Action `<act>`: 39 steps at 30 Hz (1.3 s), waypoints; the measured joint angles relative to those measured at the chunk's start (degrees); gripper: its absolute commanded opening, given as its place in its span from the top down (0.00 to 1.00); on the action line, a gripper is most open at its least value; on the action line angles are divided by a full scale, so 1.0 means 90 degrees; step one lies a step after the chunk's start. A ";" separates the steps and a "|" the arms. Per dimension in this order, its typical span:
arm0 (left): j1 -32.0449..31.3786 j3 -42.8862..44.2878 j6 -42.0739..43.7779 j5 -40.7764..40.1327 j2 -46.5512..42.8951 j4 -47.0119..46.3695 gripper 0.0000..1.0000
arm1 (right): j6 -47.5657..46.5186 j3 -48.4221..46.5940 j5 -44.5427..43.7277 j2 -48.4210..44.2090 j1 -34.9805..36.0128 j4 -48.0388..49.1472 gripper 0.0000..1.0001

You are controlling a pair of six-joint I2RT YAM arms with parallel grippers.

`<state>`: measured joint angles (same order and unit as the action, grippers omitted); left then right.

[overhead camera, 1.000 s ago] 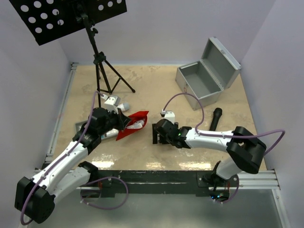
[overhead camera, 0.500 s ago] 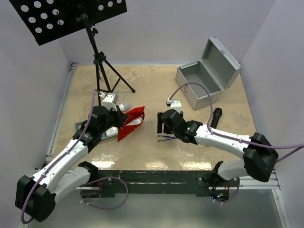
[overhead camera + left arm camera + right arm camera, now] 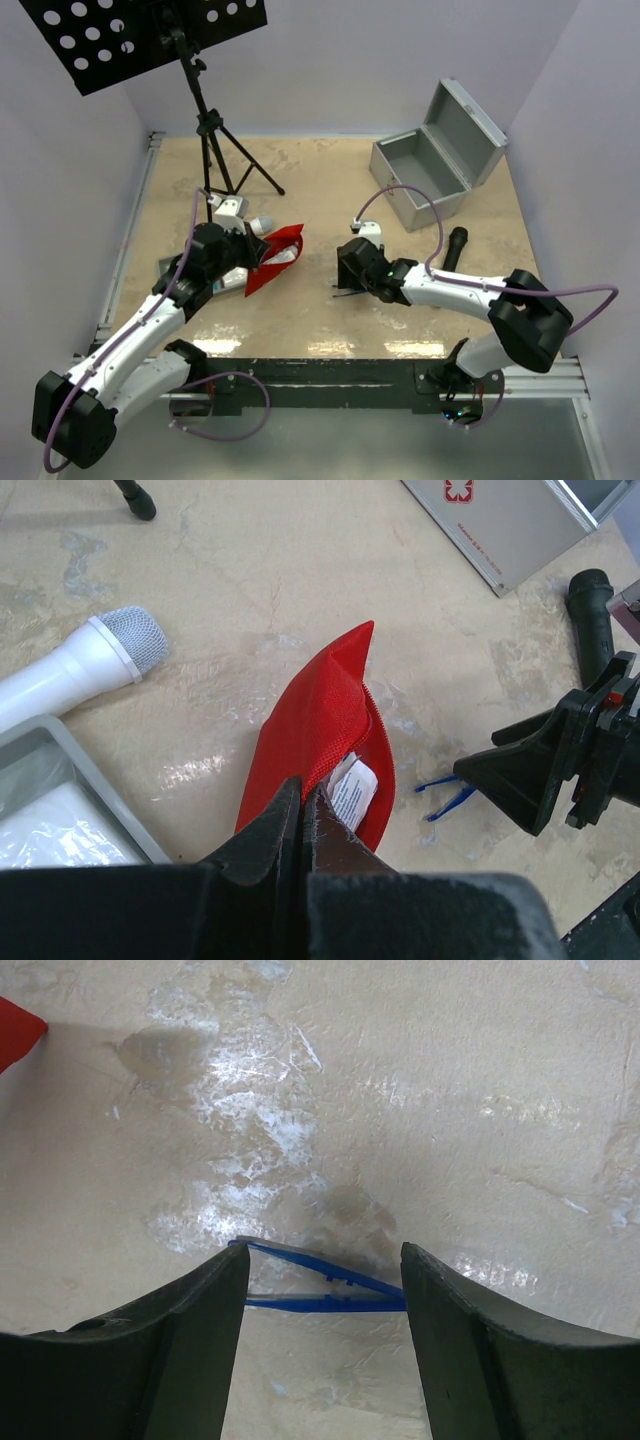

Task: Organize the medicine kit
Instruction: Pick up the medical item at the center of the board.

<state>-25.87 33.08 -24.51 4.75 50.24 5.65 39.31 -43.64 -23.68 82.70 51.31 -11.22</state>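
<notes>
The red pouch lies on the table with its mouth gaping and a white packet showing inside. My left gripper is shut on the pouch's upper edge and holds it raised. Blue tweezers lie flat to the pouch's right. My right gripper stands open just over them, one finger at each end. The silver metal case sits open at the back right. The grey tray is under my left arm.
A black tripod stand rises at the back left. A white microphone lies near the tray. A black microphone lies behind my right arm, in front of the case.
My right gripper shifted slightly right above the blue tweezers, its jaws narrowing. My left gripper has kept the pouch's edge raised.
</notes>
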 measured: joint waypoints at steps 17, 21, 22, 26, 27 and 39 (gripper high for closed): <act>0.0000 -0.0012 -0.0024 0.0141 0.0044 -0.0044 1.00 | -0.0019 0.0216 0.0413 0.0194 0.0223 0.0240 0.36; 0.0000 -0.0019 -0.0044 0.0163 0.0046 -0.0044 1.00 | -0.0017 0.0177 0.0372 0.0454 0.0393 0.0209 0.36; 0.0000 -0.0019 -0.0044 0.0165 0.0046 -0.0046 1.00 | -0.0019 0.0151 0.0318 0.0566 0.0442 0.0192 0.36; 0.0000 -0.0019 -0.0044 0.0163 0.0044 -0.0041 1.00 | -0.0015 -0.0085 0.0078 0.0816 0.0622 0.0148 0.39; 0.0000 -0.0019 -0.0044 0.0163 0.0044 -0.0041 1.00 | -0.0012 -0.0092 0.0061 0.0826 0.0634 0.0148 0.41; 0.0000 -0.0022 -0.0044 0.0163 0.0041 -0.0044 1.00 | 0.0039 -0.0141 -0.0019 0.0804 0.0641 -0.0058 0.61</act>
<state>-25.87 32.88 -24.91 6.22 50.61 5.26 39.66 -44.91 -23.86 89.93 57.08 -11.75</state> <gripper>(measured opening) 0.030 0.377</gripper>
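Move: Lying almost under the right hand, the blue tweezers have their middle about 3 cm back, 1 cm to its left and 4 cm below it, with the open tips pointing left. The red pouch held by the left hand is some 16 cm to the left, level fore and aft and about 3 cm higher; the black microphone stands about 22 cm to the right, 3 cm farther out and 3 cm lower. From the left hand the tweezers are roughly 6 cm back, 18 cm right and 16 cm down. Sinking about 3.5 cm while drawing back nearly 3 cm and drifting some 2 cm left, the right hand brings its partly open fingers down astride the tweezers, with only a slight wrist turn. Once there it stays low and closes the fingers by almost half, a gap still left between them. The left hand keeps its pinch on the red pouch. ##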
